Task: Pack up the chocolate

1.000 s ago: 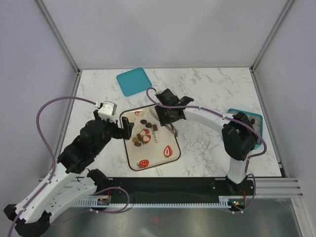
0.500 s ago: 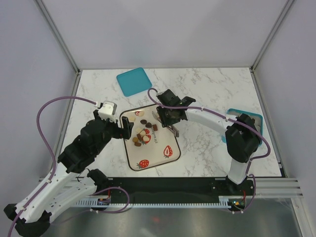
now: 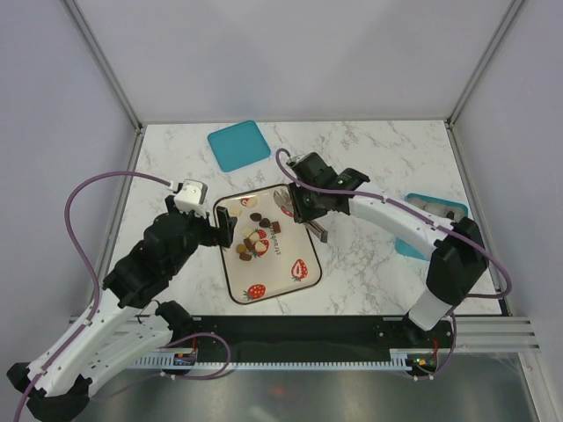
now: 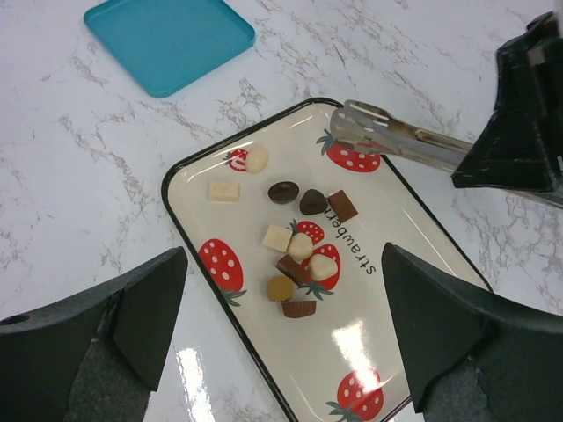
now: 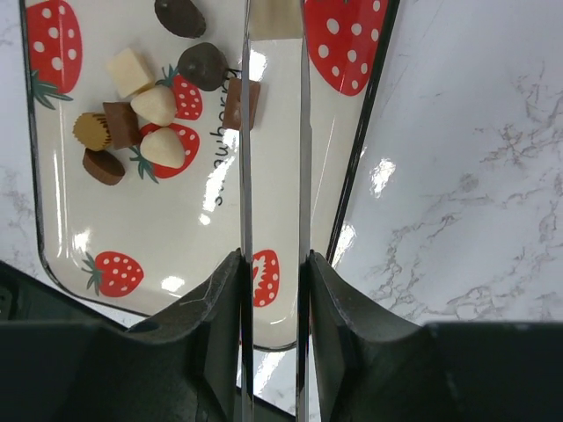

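Observation:
The chocolate (image 3: 253, 239) lies as several small brown, tan and cream pieces (image 4: 299, 251) on a cream tray (image 3: 303, 280) printed with red strawberries. My right gripper (image 3: 305, 204) is shut on metal tongs (image 4: 396, 141), whose two blades (image 5: 247, 132) run up between its fingers over the tray (image 5: 176, 229). The tong tips hang above the tray's far right corner, to the right of the pieces (image 5: 141, 123). My left gripper (image 4: 286, 308) is open wide above the tray's near left side (image 4: 369, 352), holding nothing.
A teal lid (image 3: 238, 145) lies flat on the marble at the far left of the tray, also in the left wrist view (image 4: 167, 40). A teal container (image 3: 440, 215) sits at the right edge, partly behind the right arm. Purple cables loop off both arms.
The right arm's elbow has swung out to the right and its wrist has shifted slightly right over the tray corner. Its jaws have narrowed on the tongs. The left arm has not moved.

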`<state>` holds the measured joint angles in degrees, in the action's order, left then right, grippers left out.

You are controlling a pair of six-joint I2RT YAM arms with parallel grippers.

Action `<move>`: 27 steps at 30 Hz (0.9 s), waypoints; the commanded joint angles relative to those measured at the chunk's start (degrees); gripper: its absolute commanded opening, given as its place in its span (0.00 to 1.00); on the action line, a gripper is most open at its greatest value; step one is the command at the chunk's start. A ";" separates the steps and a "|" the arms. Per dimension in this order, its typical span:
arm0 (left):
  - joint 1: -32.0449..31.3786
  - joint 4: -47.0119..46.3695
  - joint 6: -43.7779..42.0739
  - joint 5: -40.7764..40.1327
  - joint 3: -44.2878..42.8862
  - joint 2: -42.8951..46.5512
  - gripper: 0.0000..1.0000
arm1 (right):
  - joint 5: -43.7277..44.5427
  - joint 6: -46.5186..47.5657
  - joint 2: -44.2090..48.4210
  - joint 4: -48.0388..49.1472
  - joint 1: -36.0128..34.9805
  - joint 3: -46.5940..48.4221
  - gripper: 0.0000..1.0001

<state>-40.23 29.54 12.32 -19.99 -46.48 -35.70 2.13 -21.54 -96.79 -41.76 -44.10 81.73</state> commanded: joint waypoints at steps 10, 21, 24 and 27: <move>0.06 -2.12 -1.77 -1.20 0.25 0.55 1.00 | 5.68 1.67 21.29 -15.19 19.56 -4.83 0.34; 0.15 -2.20 -1.59 -0.05 0.07 0.55 1.00 | 9.73 2.65 23.67 -17.31 41.27 -11.06 0.34; 0.06 -2.12 -1.51 0.39 0.07 0.46 1.00 | 9.91 1.24 24.46 -16.17 45.31 -12.47 0.34; 0.06 -2.03 -1.42 0.39 0.25 0.81 1.00 | 11.75 -0.08 25.95 -15.46 47.52 -13.53 0.34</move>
<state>-40.23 29.54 12.32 -19.40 -46.48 -35.48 11.14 -19.99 -73.54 -58.72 1.80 68.75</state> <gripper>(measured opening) 0.993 0.384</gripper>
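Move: The right hand holds tongs with the pale square chocolate in their tips. The blue box of paper cups lies about 36 cm to its right, roughly level in reach (1 cm ahead), and some 12 cm below. The strawberry tray's middle is about 9 cm left and 3 cm back, 14 cm down; the brown square chocolate lies 7 cm left and 2 cm ahead, 13 cm down. From the left hand, the box is about 55 cm right, 8 cm ahead, 24 cm down. Up first, by about 7 cm, clear of the tray, then in a fast swing to the right of some 32 cm, the right arm carries the still-pinched chocolate to the blue box. Its wrist turns about 50 degrees clockwise on the way, and over the last part the hand sinks some 5 cm towards the cups, slowing, with the grip on the tongs kept. ##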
